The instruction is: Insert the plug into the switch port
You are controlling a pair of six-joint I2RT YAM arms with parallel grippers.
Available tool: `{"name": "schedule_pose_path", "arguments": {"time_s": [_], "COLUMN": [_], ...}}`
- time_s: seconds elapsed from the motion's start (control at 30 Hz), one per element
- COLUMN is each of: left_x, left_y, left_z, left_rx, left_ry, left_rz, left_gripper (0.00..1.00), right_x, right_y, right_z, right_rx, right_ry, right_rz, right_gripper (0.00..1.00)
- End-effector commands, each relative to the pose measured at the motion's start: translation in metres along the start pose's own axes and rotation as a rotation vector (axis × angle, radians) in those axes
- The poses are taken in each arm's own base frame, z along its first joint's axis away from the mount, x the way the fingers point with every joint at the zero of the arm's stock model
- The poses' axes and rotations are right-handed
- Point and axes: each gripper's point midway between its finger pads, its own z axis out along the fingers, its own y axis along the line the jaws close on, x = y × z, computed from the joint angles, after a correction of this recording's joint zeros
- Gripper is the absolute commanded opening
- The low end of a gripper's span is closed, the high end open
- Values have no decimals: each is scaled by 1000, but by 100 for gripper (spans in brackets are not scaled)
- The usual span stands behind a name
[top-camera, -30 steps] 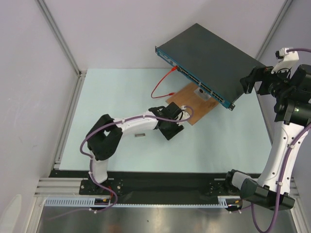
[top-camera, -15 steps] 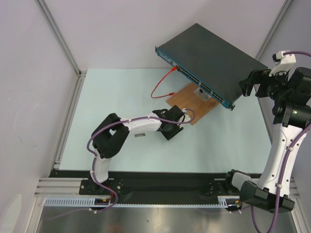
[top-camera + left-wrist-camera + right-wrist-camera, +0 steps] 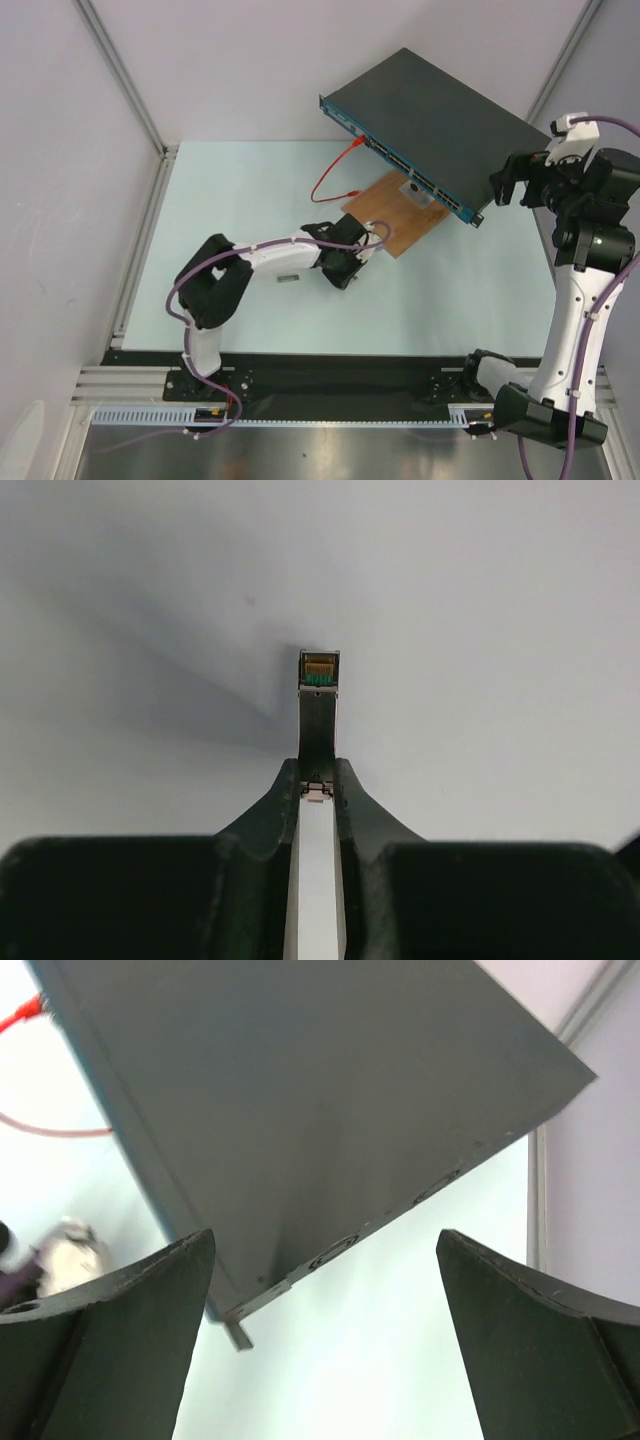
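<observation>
The plug (image 3: 289,279), a small grey metal module, is held between my left gripper's fingertips. In the left wrist view the plug (image 3: 319,705) points away with gold contacts at its far end. My left gripper (image 3: 319,780) is shut on its near end, a fingertip pressed against each side. In the top view the left gripper (image 3: 320,276) sits low, just right of another small module. The switch (image 3: 425,115) stands at the back, blue port edge (image 3: 400,165) facing the arms. My right gripper (image 3: 325,1250) hangs open above the switch (image 3: 300,1090), near its right corner, holding nothing.
A red cable (image 3: 325,185) loops from one switch port onto the table. A brown wooden board (image 3: 400,210) lies under the switch's front edge, beside my left wrist. Grey walls and aluminium rails (image 3: 140,230) bound the table.
The left jaws have closed onto the plug, and the left elbow has shifted a little. My right wrist has drifted slightly left along the switch's end, still wide open.
</observation>
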Motion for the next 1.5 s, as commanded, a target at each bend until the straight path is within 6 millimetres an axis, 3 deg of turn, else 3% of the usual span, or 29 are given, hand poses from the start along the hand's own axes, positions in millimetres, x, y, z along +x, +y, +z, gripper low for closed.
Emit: {"name": "schedule_pose_path", "arguments": {"time_s": [0.0, 0.03, 0.1, 0.13, 0.2, 0.23, 0.3, 0.37, 0.43, 0.47, 0.53, 0.57, 0.7, 0.9, 1.07, 1.3, 1.47], "left_x": [-19, -22, -21, -22, -22, -19, -16, -11, -6, -2, 3, 7, 15, 20, 20, 21, 17], "left_y": [-19, -30, -39, -52, -61, -71, -80, -86, -91, -94, -102, -105, -115, -116, -117, -117, -115], "left_z": [-61, -81, -101, -123, -141, -161, -179, -198, -209, -218, -230, -235, -245, -244, -247, -250, -251], "left_rx": [166, 227, 282, 354, 410, 476, 534, 570, 621, 639, 708, 727, 796, 809, 837, 856, 864], "left_ry": [-136, -168, -194, -223, -248, -269, -296, -326, -341, -349, -355, -348, -349, -321, -308, -313, -322], "left_rz": [-42, -32, -16, -1, 23, 40, 96, 150, 164, 176, 176, 170, 170, 158, 129, 102, 77], "left_gripper": [0, 0, 0, 0, 0, 1, 4, 4, 4, 4, 4, 3, 1, 1, 0, 0, 0], "right_x": [-17, -17, -16, -16, -15, -14, -5, 8, 15, 22, 42, 53, 87, 129, 141, 158, 159], "right_y": [9, 21, 32, 44, 64, 81, 107, 147, 169, 195, 212, 236, 278, 312, 324, 334, 341], "right_z": [-7, -7, -3, 0, 0, 0, -2, -8, -15, -24, -30, -43, -71, -88, -85, -80, -77], "right_rx": [-14, -55, -93, -136, -219, -284, -408, -558, -632, -723, -801, -898, -1106, -1255, -1265, -1261, -1249], "right_ry": [-85, -92, -96, -99, -97, -106, -111, -136, -164, -179, -178, -191, -197, -179, -179, -167, -177], "right_rz": [-155, -183, -219, -246, -283, -326, -374, -450, -523, -570, -687, -736, -881, -1091, -1166, -1225, -1245], "right_gripper": [100, 100, 100, 100, 100, 100, 100, 100, 100, 100, 100, 100, 96, 92, 86, 66, 44]}}
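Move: The plug is already held near one end in the left fingers, just over the table. From the left hand the open right gripper is some 32 cm to the right, 5 cm ahead and 37 cm higher; the wooden board lies about 18 cm ahead and 12 cm right, a spare plug 14 cm left and 1 cm ahead. From the right hand the plug is roughly 32 cm left, 5 cm back and 37 cm below; the board is 13 cm ahead, 20 cm left and 38 cm below. The plug goes up about 20 cm and back some 15 cm in the left hand's unchanged grip, that hand tilting to point right and down, quick at first, then nearly still. The right gripper sweeps about 30 cm left, with back and down, swinging counter-clockwise until its fingers point left and down at the plug's free end; they half close around it, without a visible grip. ##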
